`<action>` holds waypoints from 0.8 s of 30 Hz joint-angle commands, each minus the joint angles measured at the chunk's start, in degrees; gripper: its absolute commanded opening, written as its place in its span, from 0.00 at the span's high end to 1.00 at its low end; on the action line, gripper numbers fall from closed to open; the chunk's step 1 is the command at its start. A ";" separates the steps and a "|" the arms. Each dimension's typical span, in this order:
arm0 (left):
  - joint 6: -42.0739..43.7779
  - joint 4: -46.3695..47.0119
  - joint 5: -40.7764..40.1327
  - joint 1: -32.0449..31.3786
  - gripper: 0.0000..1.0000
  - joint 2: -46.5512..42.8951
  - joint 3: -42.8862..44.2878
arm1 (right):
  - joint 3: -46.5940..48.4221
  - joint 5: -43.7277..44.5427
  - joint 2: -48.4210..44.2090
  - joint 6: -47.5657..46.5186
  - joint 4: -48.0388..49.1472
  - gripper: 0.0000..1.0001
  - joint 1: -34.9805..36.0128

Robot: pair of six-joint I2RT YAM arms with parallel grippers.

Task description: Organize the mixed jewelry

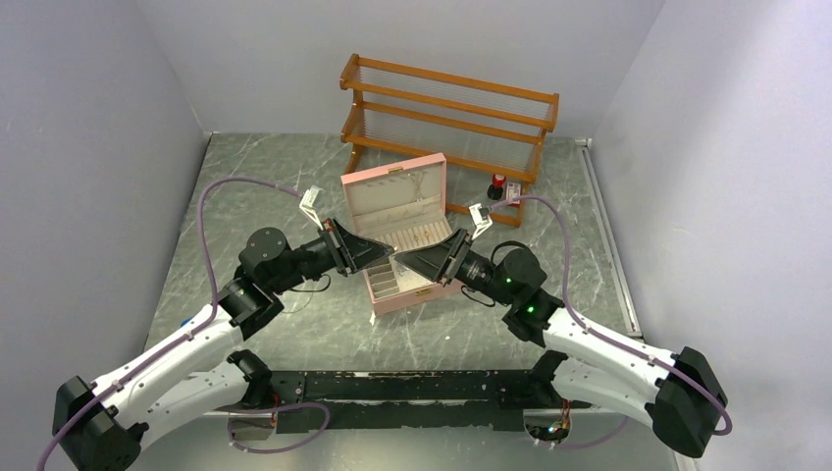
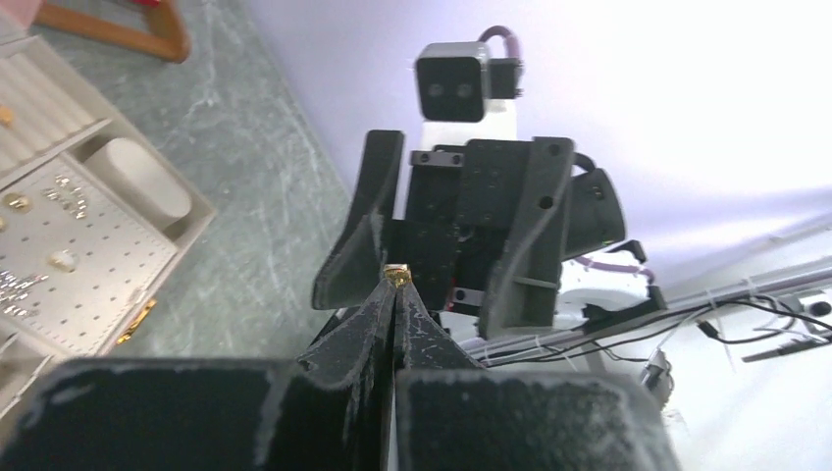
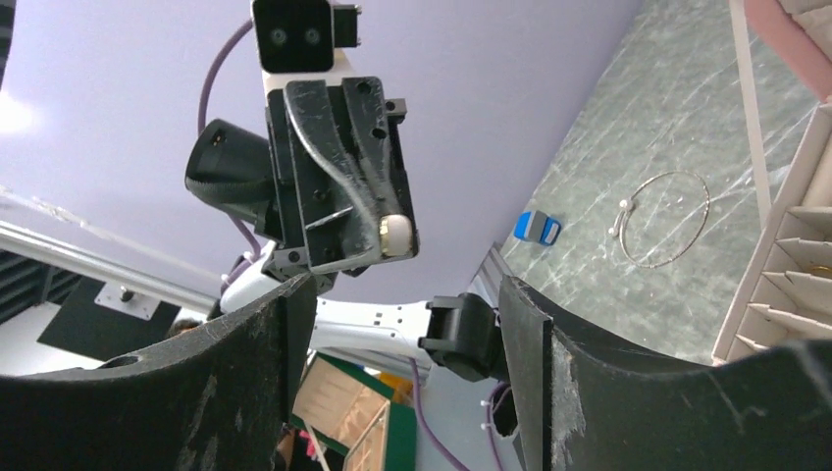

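The pink box (image 1: 365, 186) stands open in the middle of the table, and both grippers meet tip to tip above its front trays. My left gripper (image 2: 395, 283) is shut on a tiny gold ring (image 2: 395, 274) pinched at its fingertips. The same ring (image 3: 395, 235) shows pale at the left gripper's tips in the right wrist view. My right gripper (image 3: 404, 309) faces it, open, with nothing between its fingers (image 3: 294, 339). Small earring bits (image 2: 67, 199) lie on the box's perforated tray. A thin looped bracelet (image 3: 665, 218) lies on the table beside the box.
A wooden two-shelf rack (image 1: 446, 103) stands behind the box, with a small red-and-black object and a small red-and-white box at its right foot. A small blue object (image 3: 537, 228) lies on the marble table near the loop. White walls close in three sides.
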 commanded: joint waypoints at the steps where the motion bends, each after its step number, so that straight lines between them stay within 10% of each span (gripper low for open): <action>1: -4.89 9.51 4.19 -0.33 0.95 -0.50 -1.60 | 0.75 3.48 -0.72 1.85 1.85 0.28 0.37; 24: -6.22 11.63 6.78 -0.33 0.95 0.81 -2.93 | -0.02 1.57 1.00 3.49 8.61 0.59 0.39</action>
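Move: The left fingers hold a small gold piece of jewelry out to the right hand. The right hand's open jaws, where it is headed, are about 2 cm back, 3 cm to the right and 1 cm below. From the right hand the gold piece is roughly 2 cm ahead, 2 cm left and 1 cm up. The open jewelry box's tray lies about 12 cm ahead of the right hand, 3 cm to its right and 23 cm below. On the table, the wire bracelet is some 4 cm ahead, 22 cm left and 27 cm below. Drawing back towards the base by some 1.5 cm and rising about as much, the left hand eases the gold piece, still pinched in its shut fingers, in line with the right jaws, then almost stops. The right hand rises about 2.5 cm, rolling slightly, then holds its place while its fingers narrow around the piece from wide to under half open. ##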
